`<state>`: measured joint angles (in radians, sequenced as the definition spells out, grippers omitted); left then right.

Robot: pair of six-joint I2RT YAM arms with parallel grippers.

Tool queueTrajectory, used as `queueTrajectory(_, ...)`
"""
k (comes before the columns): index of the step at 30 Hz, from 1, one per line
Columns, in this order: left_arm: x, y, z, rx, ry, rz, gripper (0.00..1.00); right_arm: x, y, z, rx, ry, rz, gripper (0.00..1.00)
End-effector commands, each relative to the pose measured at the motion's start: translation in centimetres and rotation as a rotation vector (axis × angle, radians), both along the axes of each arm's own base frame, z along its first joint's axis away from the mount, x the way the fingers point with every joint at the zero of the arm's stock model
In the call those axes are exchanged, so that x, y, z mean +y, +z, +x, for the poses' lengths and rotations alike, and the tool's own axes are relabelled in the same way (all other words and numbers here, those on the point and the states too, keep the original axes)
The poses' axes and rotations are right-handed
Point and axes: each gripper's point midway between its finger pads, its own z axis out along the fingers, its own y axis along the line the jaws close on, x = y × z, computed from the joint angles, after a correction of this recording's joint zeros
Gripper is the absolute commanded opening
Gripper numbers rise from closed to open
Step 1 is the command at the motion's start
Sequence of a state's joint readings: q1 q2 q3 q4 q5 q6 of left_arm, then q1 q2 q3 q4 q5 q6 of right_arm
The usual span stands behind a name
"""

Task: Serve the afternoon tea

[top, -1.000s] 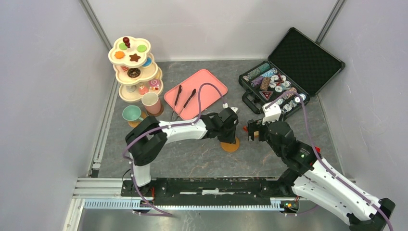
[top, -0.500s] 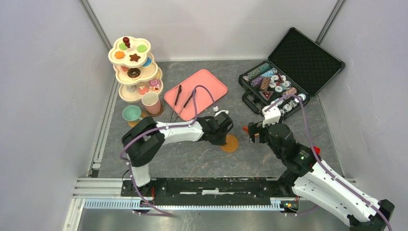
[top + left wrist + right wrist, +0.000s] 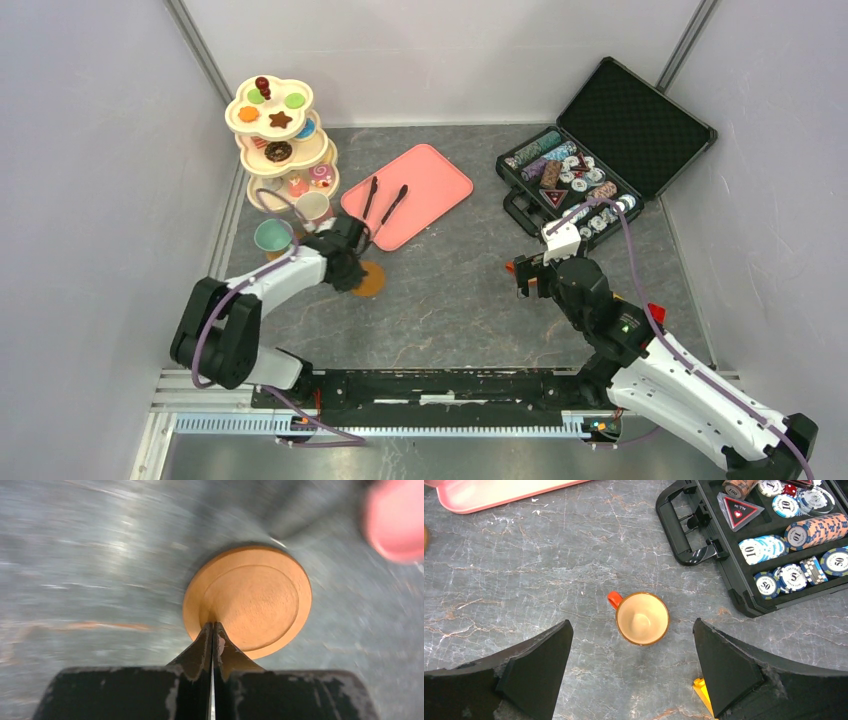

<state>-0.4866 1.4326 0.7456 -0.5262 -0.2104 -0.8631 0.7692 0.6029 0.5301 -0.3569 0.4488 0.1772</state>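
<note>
The cream three-tier stand (image 3: 280, 140) with toy pastries stands at the far left. A pink cup (image 3: 313, 208) and a teal cup (image 3: 272, 237) sit in front of it. My left gripper (image 3: 347, 262) is shut on the rim of a round brown coaster (image 3: 368, 280), just right of the cups; in the left wrist view the coaster (image 3: 250, 600) sits at the closed gripper (image 3: 213, 626). My right gripper (image 3: 522, 272) is open above a brown cup with an orange handle (image 3: 642, 618), which stands upright on the table ahead of the gripper (image 3: 631, 625).
A pink tray (image 3: 407, 193) with two dark tongs lies at centre back. An open black case (image 3: 600, 150) of poker chips sits at the back right, its handle (image 3: 684, 535) near the cup. A yellow block (image 3: 701, 687) lies by my right finger.
My left gripper has slid the coaster from the table's middle leftward to beside the pink and teal cups. The right arm has barely moved.
</note>
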Motion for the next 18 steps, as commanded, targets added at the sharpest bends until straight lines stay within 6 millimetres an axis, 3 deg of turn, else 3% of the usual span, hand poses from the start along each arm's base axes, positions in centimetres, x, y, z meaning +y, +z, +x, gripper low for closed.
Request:
queueTrajectory(1,8.8,-1.7,-4.6,0.190,0.195,0.173,0.02,0.0,0.8,0.3,-0.037,-0.003,0.021,0.98)
queueTrajectory(6,12.6,-1.5,-3.6,0.199,0.347,0.129,0.02,-0.2,0.9,0.3,-0.042,-0.012,0.021,0.98)
queueTrajectory(11,13.3,-0.6,-0.7,0.146,0.332,0.131,0.02,-0.2,0.7,0.3,-0.038,-0.015,0.017,0.98)
queueTrajectory(18,12.7,1.1,1.6,0.097,0.313,0.094,0.02,-0.1,0.9,0.4,-0.027,-0.017,0.008,0.98)
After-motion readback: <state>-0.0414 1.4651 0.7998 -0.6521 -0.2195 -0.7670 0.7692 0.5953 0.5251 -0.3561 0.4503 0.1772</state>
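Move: The left hand's shut fingertips already rest on the orange coaster, whose middle lies some 3 cm to the right and 1 cm ahead. The pink mug stands about 14 cm ahead and 10 cm left, the green cup 9 cm ahead and 20 cm left; the tongs lie 17 cm ahead and 2 cm right. From the right hand the coaster is about 43 cm left, level ahead, 16 cm lower. Still pressing its closed fingertips on the orange coaster, the left hand drags it about 12 cm left, slowing. ##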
